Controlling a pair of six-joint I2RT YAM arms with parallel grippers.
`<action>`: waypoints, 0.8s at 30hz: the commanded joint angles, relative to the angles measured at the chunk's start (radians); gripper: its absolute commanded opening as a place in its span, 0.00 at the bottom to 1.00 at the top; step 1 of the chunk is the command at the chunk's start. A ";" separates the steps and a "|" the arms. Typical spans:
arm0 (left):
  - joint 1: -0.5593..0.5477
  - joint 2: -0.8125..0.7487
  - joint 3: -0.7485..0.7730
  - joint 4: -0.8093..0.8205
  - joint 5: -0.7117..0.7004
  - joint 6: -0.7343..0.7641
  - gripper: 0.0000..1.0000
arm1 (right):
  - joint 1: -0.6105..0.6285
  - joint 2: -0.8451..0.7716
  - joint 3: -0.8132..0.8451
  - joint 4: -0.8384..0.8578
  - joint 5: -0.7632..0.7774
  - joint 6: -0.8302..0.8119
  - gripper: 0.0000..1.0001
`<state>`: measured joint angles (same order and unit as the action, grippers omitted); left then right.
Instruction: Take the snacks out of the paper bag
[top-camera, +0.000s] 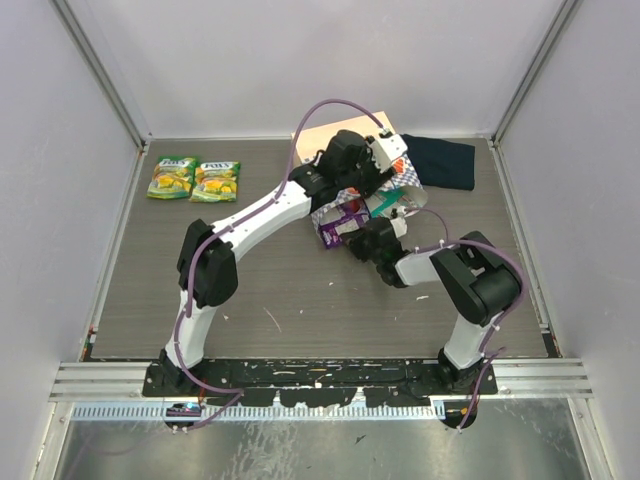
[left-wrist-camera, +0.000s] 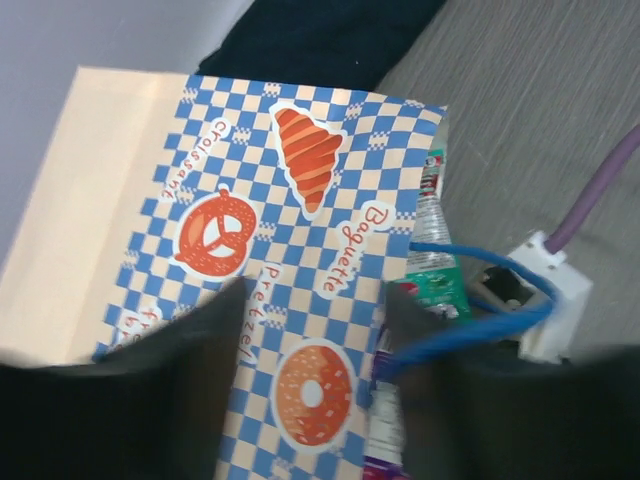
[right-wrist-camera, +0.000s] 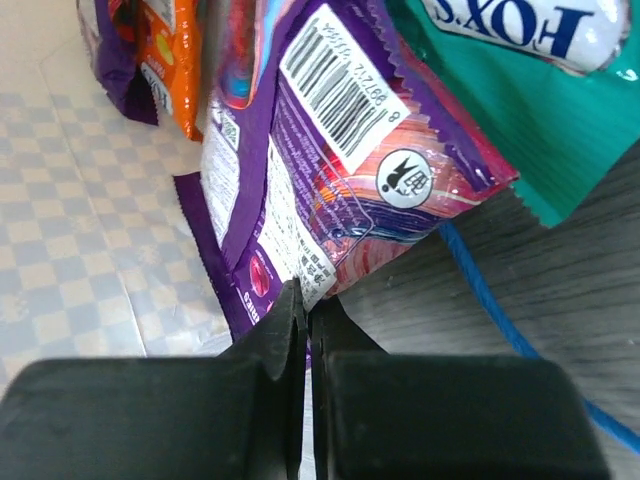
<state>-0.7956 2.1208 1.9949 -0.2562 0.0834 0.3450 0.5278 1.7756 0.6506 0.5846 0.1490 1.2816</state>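
The paper bag (top-camera: 322, 136) lies on its side at the back of the table, its blue-white checkered band (left-wrist-camera: 300, 250) facing up. My left gripper (left-wrist-camera: 318, 300) hovers over that band, open, a dark finger on either side of the doughnut print. A blue string handle (left-wrist-camera: 470, 330) loops past its right finger. Snacks poke out of the bag's mouth: a purple pouch (right-wrist-camera: 340, 150), a teal one (right-wrist-camera: 500, 90) and an orange one (right-wrist-camera: 170, 70). My right gripper (right-wrist-camera: 308, 300) is shut on the purple pouch's lower corner. Two green-yellow pouches (top-camera: 194, 180) lie side by side at the far left.
A dark navy folded cloth (top-camera: 445, 160) lies right of the bag by the back wall. Grey walls enclose the table on three sides. The left arm (top-camera: 250, 220) reaches diagonally across the middle, and the right arm (top-camera: 470, 280) bends in from the right.
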 joint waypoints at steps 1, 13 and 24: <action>0.025 -0.036 0.019 0.030 -0.003 -0.032 0.88 | 0.012 -0.146 -0.022 -0.025 0.005 -0.111 0.01; 0.197 -0.359 -0.079 -0.245 0.285 -0.201 0.98 | 0.114 -0.576 0.146 -0.885 -0.075 -0.486 0.01; 0.618 -0.714 -0.256 -0.425 0.196 -0.395 0.98 | 0.560 -0.341 0.670 -1.240 0.010 -0.848 0.01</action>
<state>-0.4026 1.4715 1.7428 -0.6361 0.3309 0.1379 0.9382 1.3029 1.0920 -0.5636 0.0956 0.6495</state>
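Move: The purple snack is already pinched in the right fingers, its middle about 3 cm ahead and 3 cm left. From the right hand, the teal snack lies some 9 cm ahead and 6 cm right, and the paper bag's middle 16 cm ahead, neither left nor right. The left hand hangs high at the bag's handle, with the purple snack roughly 3 cm back, 6 cm left and 20 cm below. Right hand draws the pinched purple snack back 17 cm and up; left opens off the handle, swinging left 23 cm. ##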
